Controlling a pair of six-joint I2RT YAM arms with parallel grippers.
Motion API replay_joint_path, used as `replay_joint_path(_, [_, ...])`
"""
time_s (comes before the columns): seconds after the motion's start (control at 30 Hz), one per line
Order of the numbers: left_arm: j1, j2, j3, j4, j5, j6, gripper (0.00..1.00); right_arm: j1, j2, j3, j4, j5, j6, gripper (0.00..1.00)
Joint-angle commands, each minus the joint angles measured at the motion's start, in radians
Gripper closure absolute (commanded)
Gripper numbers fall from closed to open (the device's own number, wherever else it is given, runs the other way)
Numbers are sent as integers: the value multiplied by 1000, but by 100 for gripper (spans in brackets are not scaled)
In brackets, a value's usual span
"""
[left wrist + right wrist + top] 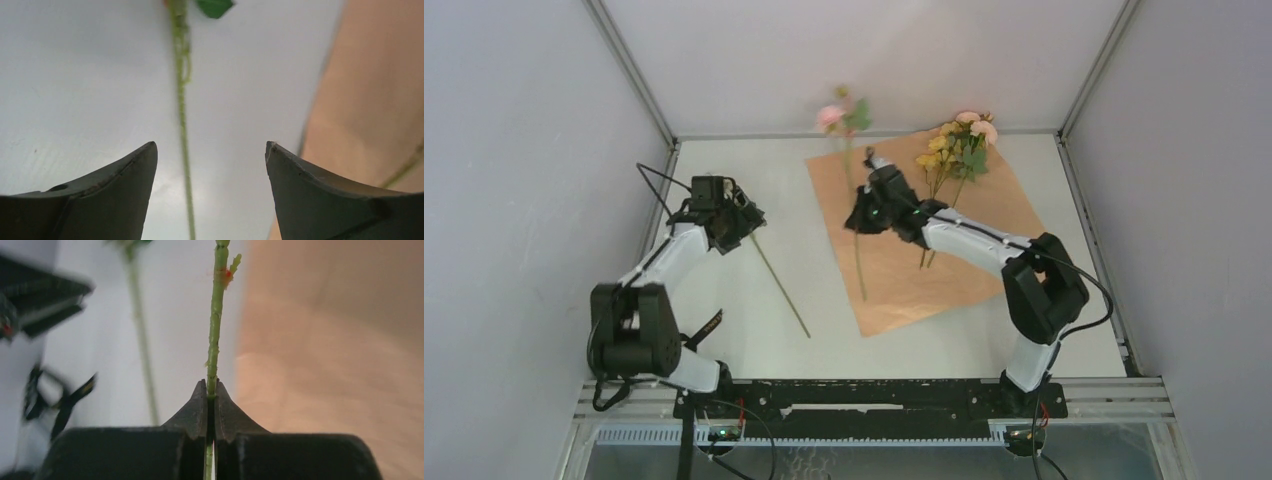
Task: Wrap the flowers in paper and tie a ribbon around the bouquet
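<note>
The paper [944,240] lies flat with its tan-orange face up. A bunch of yellow and pink flowers [959,145] rests on its far corner. My right gripper [861,218] is shut on the thin green stalk [214,335] of a single pink flower [831,117] over the paper's left edge [340,340]. My left gripper [736,222] is open above another long green stalk [779,272] lying on the white table. That stalk [182,125] runs between the open fingers [125,185] without touching them. The ribbon is partly hidden by my left arm.
The white table [724,320] is boxed in by grey walls at the back and sides. Both arm bases stand on the black rail [864,395] at the near edge. The paper's edge [370,100] lies just right of my left gripper.
</note>
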Motion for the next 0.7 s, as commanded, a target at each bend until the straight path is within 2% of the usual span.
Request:
replay_joint_path(0.0, [7, 175, 52, -3, -125, 10, 16, -146, -46, 6, -165, 309, -99, 100])
replay_joint_path(0.07, [5, 254, 94, -7, -153, 9, 17, -205, -27, 9, -173, 336, -114, 100])
replay_joint_path(0.1, [5, 287, 114, -9, -164, 9, 18, -232, -13, 16, -176, 342, -124, 96])
replay_joint_path(0.13, [5, 318, 129, -11, -174, 9, 18, -257, 3, 29, -196, 345, -133, 83])
replay_joint_path(0.17, [4, 345, 149, -12, -184, 9, 19, -277, 24, 51, -223, 346, -146, 62])
replay_joint_path(0.2, [2, 368, 161, -11, -189, 9, 23, -297, 44, 77, -264, 348, -155, 50])
replay_joint_path(0.23, [2, 390, 175, -13, -187, 11, 28, -311, 64, 109, -312, 356, -160, 41])
replay_joint_path(0.33, [-8, 430, 221, -16, -183, 6, 31, -322, 76, 137, -372, 397, -184, 35])
replay_joint_path(0.5, [-21, 482, 299, -73, -164, 24, 39, -287, -11, 77, -377, 415, -195, 32])
replay_joint_path(0.67, [-28, 495, 318, -125, -156, 31, 44, -234, -119, -1, -369, 406, -193, 31])
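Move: The right hand holds a pink flower; its laying spot on the paper is about 9 cm ahead, 19 cm right and 11 cm below. The yellow flower lies some 6 cm ahead and 21 cm right, the other pink flower 9 cm ahead and 25 cm right, both at that depth. From the left hand, the last flower's upper stem is about 4 cm ahead, 2 cm left and 11 cm below; its tail end lies 25 cm back, 14 cm right. Right swings its flower about 20 cm right and opens; left sinks 10 cm astride the last stem, narrowing. ##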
